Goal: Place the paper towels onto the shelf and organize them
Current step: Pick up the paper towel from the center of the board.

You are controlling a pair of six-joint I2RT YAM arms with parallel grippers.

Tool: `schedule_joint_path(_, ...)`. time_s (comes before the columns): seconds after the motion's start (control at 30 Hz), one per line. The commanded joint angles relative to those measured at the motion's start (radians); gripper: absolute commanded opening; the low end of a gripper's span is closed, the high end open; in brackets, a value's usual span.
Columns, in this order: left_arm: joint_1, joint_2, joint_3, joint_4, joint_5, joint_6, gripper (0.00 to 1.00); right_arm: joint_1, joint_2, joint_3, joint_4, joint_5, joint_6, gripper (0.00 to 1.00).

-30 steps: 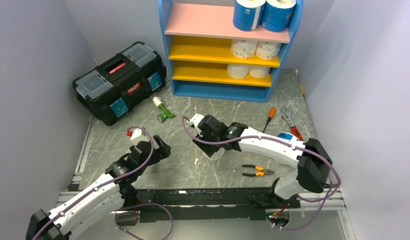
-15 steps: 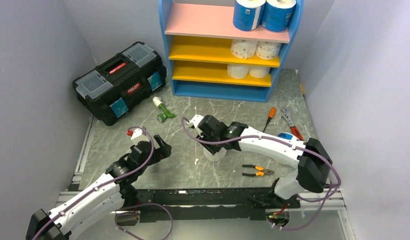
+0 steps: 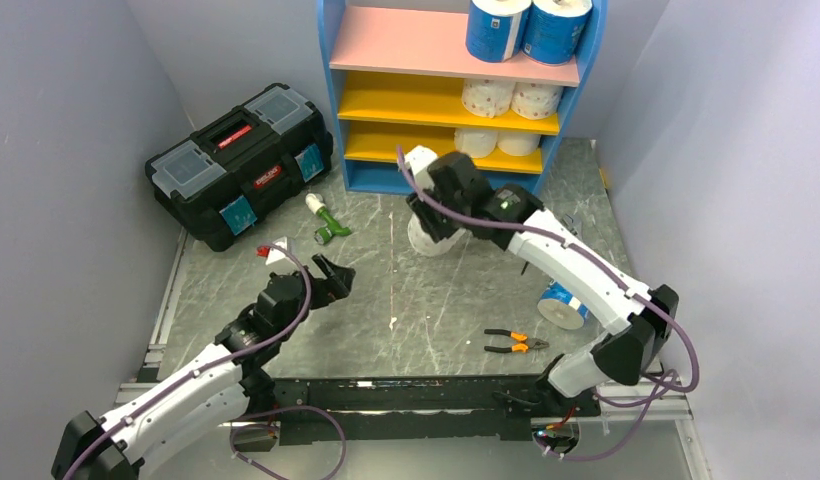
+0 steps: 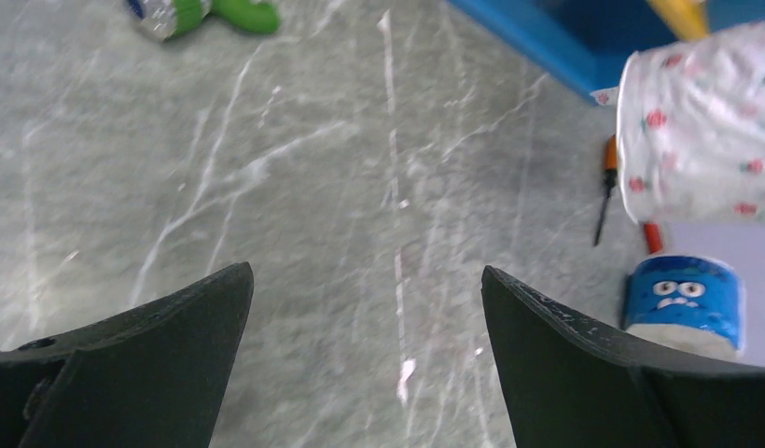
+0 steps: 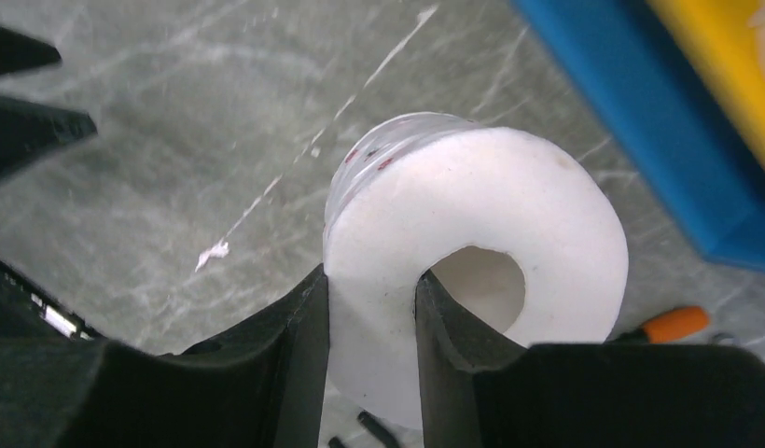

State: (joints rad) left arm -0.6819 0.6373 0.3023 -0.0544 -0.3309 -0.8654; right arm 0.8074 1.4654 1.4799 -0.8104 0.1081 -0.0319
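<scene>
My right gripper (image 3: pixel 429 222) is shut on the wall of a white paper towel roll with pink dots (image 3: pixel 424 238), one finger (image 5: pixel 453 322) inside the core and one outside. The roll (image 5: pixel 509 205) hangs above the floor just in front of the blue base of the shelf (image 3: pixel 446 183). The shelf holds two blue-wrapped rolls (image 3: pixel 497 28) on its pink top board, two pink-dotted rolls (image 3: pixel 486 97) on the middle yellow board and two white rolls (image 3: pixel 476 142) on the lower one. Another blue roll (image 3: pixel 564 305) lies on its side on the floor by the right arm. My left gripper (image 3: pixel 331 280) hovers open and empty over bare floor (image 4: pixel 365 280).
A black toolbox (image 3: pixel 241 165) sits at the back left. A green-and-white tool (image 3: pixel 326 222) lies in front of it. Orange-handled pliers (image 3: pixel 516 343) lie near the right arm's base. A screwdriver (image 4: pixel 607 177) lies right of the held roll. Grey walls close in both sides.
The right gripper closed on the pink-dotted roll, lifted it off the floor and carried it toward the shelf, uncovering the blue roll. The left gripper edged forward.
</scene>
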Motion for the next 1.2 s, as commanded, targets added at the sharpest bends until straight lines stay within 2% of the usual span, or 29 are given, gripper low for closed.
schedule_joint_path(0.0,-0.001,0.036,0.032,0.263,0.019,0.044,0.99,-0.056,0.069,0.216,-0.059,0.012,-0.076,0.21)
schedule_joint_path(0.13,-0.009,0.116,0.088,0.353,-0.002,0.086,0.99,-0.109,0.193,0.446,-0.120,0.017,-0.112,0.21)
schedule_joint_path(0.33,-0.020,0.253,0.199,0.472,-0.015,0.172,0.99,-0.156,0.319,0.686,-0.158,-0.046,-0.097,0.20)
schedule_joint_path(0.57,-0.054,0.446,0.278,0.801,0.014,0.414,0.99,-0.158,0.340,0.749,-0.186,-0.084,-0.055,0.20)
schedule_joint_path(0.77,-0.093,0.595,0.275,1.094,0.023,0.753,0.99,-0.161,0.336,0.807,-0.232,-0.096,0.011,0.20)
schedule_joint_path(0.87,-0.092,0.686,0.270,1.279,0.116,0.912,0.99,-0.166,0.351,0.868,-0.246,-0.103,0.030,0.21)
schedule_joint_path(1.0,-0.086,0.791,0.279,1.455,0.182,1.001,0.99,-0.170,0.366,0.919,-0.248,-0.085,0.053,0.21)
schedule_joint_path(1.17,-0.068,0.894,0.361,1.535,0.212,1.036,0.99,-0.175,0.355,0.911,-0.191,-0.045,0.058,0.21)
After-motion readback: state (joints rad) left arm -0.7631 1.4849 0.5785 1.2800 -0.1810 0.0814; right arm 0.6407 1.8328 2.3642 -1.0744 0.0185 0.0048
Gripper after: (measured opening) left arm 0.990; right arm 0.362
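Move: Beneath the pink top, the free spot on the upper yellow shelf lies about 22 cm ahead of the right hand and 10 cm above it, level sideways. The nearest floral roll there stands some 11 cm to the spot's right, and the nearest white roll sits about 14 cm below that one. From the left hand, the held paper towel is roughly 19 cm right, 4 cm ahead and 5 cm up; the green fitting lies 16 cm ahead, 3 cm left and 11 cm below. Carrying the paper towel, still pinched by its rim, the right hand sweeps up about 15 cm and forward about 9 towards the shelf, easing back a little midway before climbing again. The left hand, fingers staying wide open, rises beside it, also going right and forward in towards the roll's underside, its fingertips swinging upward by some 55 degrees. ##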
